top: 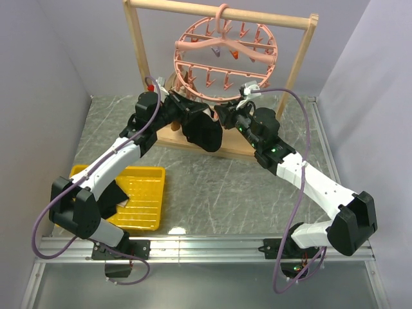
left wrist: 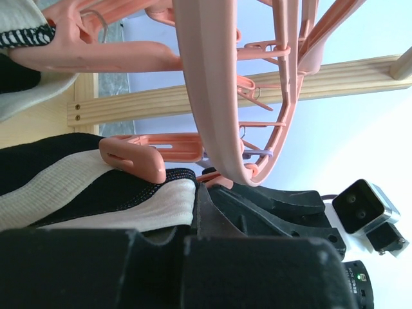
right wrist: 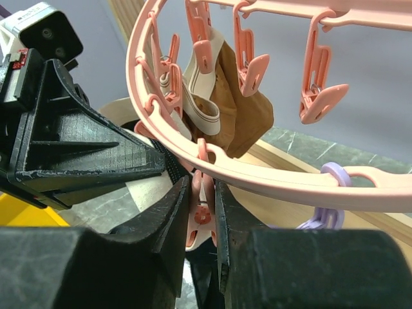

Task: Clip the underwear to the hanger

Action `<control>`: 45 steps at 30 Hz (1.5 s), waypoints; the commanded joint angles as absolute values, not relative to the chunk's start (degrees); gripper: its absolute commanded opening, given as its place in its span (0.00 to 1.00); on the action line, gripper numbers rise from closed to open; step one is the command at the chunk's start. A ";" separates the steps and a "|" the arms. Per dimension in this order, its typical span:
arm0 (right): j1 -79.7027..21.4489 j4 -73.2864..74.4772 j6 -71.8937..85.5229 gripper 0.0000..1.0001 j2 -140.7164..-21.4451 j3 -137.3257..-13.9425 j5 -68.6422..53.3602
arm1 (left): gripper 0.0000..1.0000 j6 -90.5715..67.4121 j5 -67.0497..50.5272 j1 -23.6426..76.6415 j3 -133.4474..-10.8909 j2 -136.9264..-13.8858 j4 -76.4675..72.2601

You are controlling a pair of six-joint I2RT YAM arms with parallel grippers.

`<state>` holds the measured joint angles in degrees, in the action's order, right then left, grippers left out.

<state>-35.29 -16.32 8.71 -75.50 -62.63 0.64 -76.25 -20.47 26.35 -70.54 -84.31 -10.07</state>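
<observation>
The pink ring hanger (top: 225, 58) hangs by its hook from the wooden frame's top bar. The black underwear (top: 203, 132) hangs below its near rim, between the two grippers. My left gripper (left wrist: 198, 193) is shut on the beige waistband of the underwear (left wrist: 96, 193), held up right under the hanger ring (left wrist: 212, 96). A pink peg (left wrist: 138, 158) rests against the waistband's edge. My right gripper (right wrist: 203, 185) is shut on the handles of a dangling pink peg (right wrist: 201, 215) just below the ring (right wrist: 270, 177); black cloth shows beneath that peg.
A brown-and-cream garment (right wrist: 232, 96) is clipped at the ring's left side. The pale wooden frame (top: 138, 51) stands at the back, its base bar behind both grippers. A yellow tray (top: 138, 193) lies at the near left. Several free pegs dangle around the ring.
</observation>
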 commanded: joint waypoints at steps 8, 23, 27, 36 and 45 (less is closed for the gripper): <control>-36.56 -13.53 9.05 0.00 -76.38 -59.33 -0.17 | 0.00 -82.00 -20.74 27.33 -74.53 -83.94 -12.04; -36.65 -17.67 10.72 0.00 -77.26 -58.71 5.37 | 0.00 -85.25 -20.48 27.86 -76.82 -84.90 -8.79; -36.56 -15.74 11.60 0.19 -77.26 -59.06 3.78 | 0.00 -85.17 -20.39 27.77 -76.82 -85.08 -9.14; -36.56 -13.71 11.95 0.44 -76.99 -59.77 4.22 | 0.00 -84.81 -20.39 27.60 -77.08 -85.34 -9.49; -36.56 -11.87 12.30 0.57 -76.29 -61.34 4.65 | 0.00 -83.32 -20.57 27.69 -76.03 -85.34 -8.88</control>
<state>-35.88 -15.22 12.16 -76.44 -60.20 4.49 -82.61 -20.71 27.59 -74.17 -85.97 -8.03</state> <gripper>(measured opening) 0.550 0.016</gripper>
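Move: The pink clip squeezed in the right fingers is about 4 cm to the right of the left hand, level fore and aft and 1 cm higher. From the right hand, the black underwear's white waistband edge lies some 3 cm to the left, 1 cm ahead and 2 cm below. The hanger's near rim passes 3 cm above the right hand, about 1 cm ahead. The purple clip hangs 4 cm farther out and 6 cm to the right of the right hand, at its height. The waistband, still pinched in the shut left fingers, is brought up about 2 cm and 1 cm to the right to the held-open pink clip, then eased down slightly. The right hand keeps squeezing the clip while inching forward and turning slightly clockwise, then opens, lets go and sinks some 3 cm from under the rim, fingers tipping down a little. ##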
